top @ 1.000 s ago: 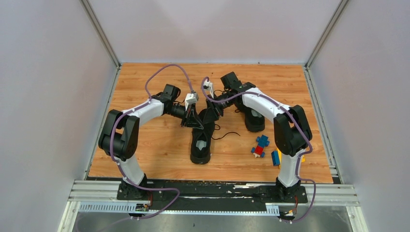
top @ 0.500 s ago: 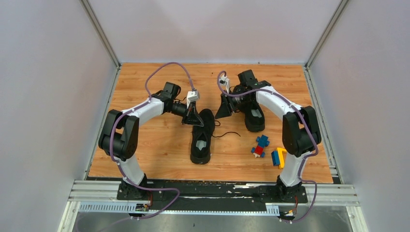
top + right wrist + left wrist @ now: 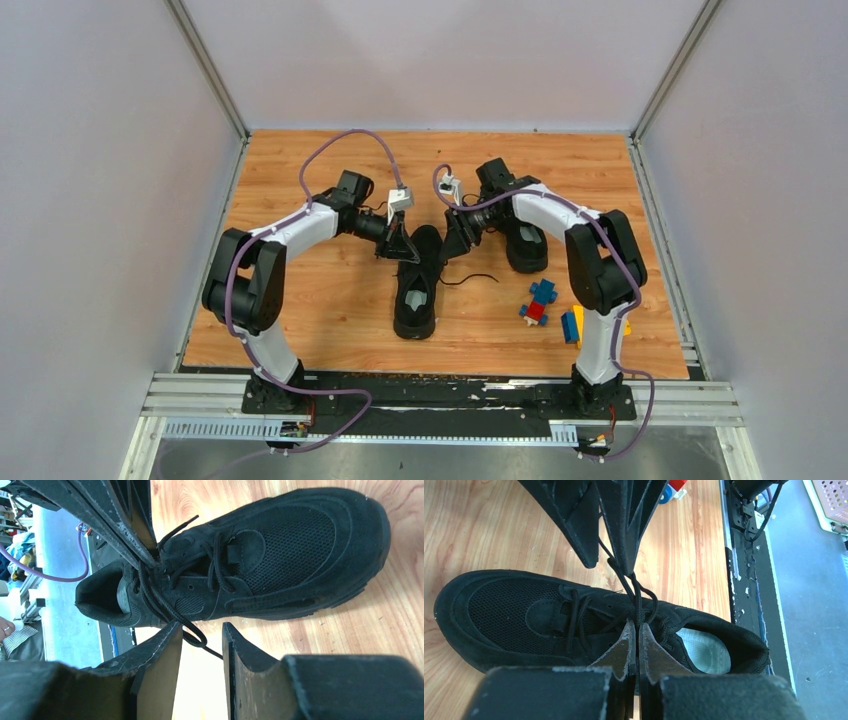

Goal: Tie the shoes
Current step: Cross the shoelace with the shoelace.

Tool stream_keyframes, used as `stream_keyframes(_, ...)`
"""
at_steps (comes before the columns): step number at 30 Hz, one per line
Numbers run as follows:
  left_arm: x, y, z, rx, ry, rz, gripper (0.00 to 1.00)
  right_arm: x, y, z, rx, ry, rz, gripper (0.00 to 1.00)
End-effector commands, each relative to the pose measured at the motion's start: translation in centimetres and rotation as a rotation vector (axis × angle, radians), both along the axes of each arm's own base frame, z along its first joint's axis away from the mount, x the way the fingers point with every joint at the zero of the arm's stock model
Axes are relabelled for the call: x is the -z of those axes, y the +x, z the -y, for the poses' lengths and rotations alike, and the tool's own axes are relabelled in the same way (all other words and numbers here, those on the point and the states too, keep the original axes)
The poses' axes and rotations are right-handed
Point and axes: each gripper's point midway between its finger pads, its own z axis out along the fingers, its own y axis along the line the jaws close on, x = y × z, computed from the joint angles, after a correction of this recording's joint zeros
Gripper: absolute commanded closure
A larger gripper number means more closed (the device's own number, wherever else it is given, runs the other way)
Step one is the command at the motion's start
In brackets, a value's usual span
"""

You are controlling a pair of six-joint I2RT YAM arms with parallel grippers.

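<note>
One black shoe (image 3: pixel 415 300) lies mid-table, heel toward the arms, and the other shoe (image 3: pixel 528 250) lies to its right, partly under the right arm. My left gripper (image 3: pixel 635 626) sits over the middle shoe's (image 3: pixel 524 605) eyelets, shut on its thin black lace (image 3: pixel 638 600), which rises taut from the tongue. My right gripper (image 3: pixel 201 627) stands open on the right side of that shoe (image 3: pixel 280 545), with a loop of lace (image 3: pixel 196 637) lying at the mouth of its fingers, ungripped. Another lace end (image 3: pixel 470 278) trails on the wood to the right.
Small blue, red and yellow toy blocks (image 3: pixel 540 300) lie on the wooden table (image 3: pixel 300 300) right of the middle shoe, with another block (image 3: pixel 572 325) beside the right arm. Grey walls enclose three sides. A black rail (image 3: pixel 440 395) runs along the near edge.
My left gripper has closed on the lace over the middle shoe. My right gripper swung right, away from that shoe, then came back toward it, and its jaws opened wider.
</note>
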Motion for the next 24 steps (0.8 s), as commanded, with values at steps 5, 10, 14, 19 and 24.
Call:
stream_keyframes(5,-1.3,-0.5,0.2,0.003,-0.014,0.045,1.00,-5.5,1.1,-0.2,-0.078,0.134,0.126,0.64)
stream_keyframes(10,-0.9,-0.6,0.9,-0.015,0.005,0.062,1.00,-5.4,3.2,1.5,-0.009,0.139,0.098,0.63)
stream_keyframes(14,-0.7,-0.3,1.1,-0.051,0.030,0.095,1.00,-2.1,6.5,1.7,0.097,0.023,0.110,0.63)
stream_keyframes(19,-0.8,0.8,1.0,-0.105,0.060,0.130,1.00,0.5,8.1,-0.1,0.101,-0.021,0.116,0.64)
stream_keyframes(24,-1.0,1.5,1.1,-0.133,0.078,0.157,1.00,-0.3,5.8,-2.2,0.007,0.039,0.100,0.65)
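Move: The loop of lace pinched in the left fingers reaches some 5 cm to that hand's right; its bend lies almost at the right fingertips, level with them and about 1 cm below. From the right hand, the shoe's toe is about 6 cm ahead, 4 cm left and 5 cm down. The loose lace tail on the table is roughly 4 cm back, 5 cm right and 9 cm lower, and the second shoe some 6 cm ahead and 14 cm right. The lace loop stays pinched over the shoe in the shut left fingers, which dip about 1 cm and recover partway. Meanwhile the right hand, keeping its fingers part open, leaves the loop's bend: up roughly 3 cm, forward about 7 cm along the shoe's right side, drifting right, then down some 6 cm beside the toe, edging back left. ##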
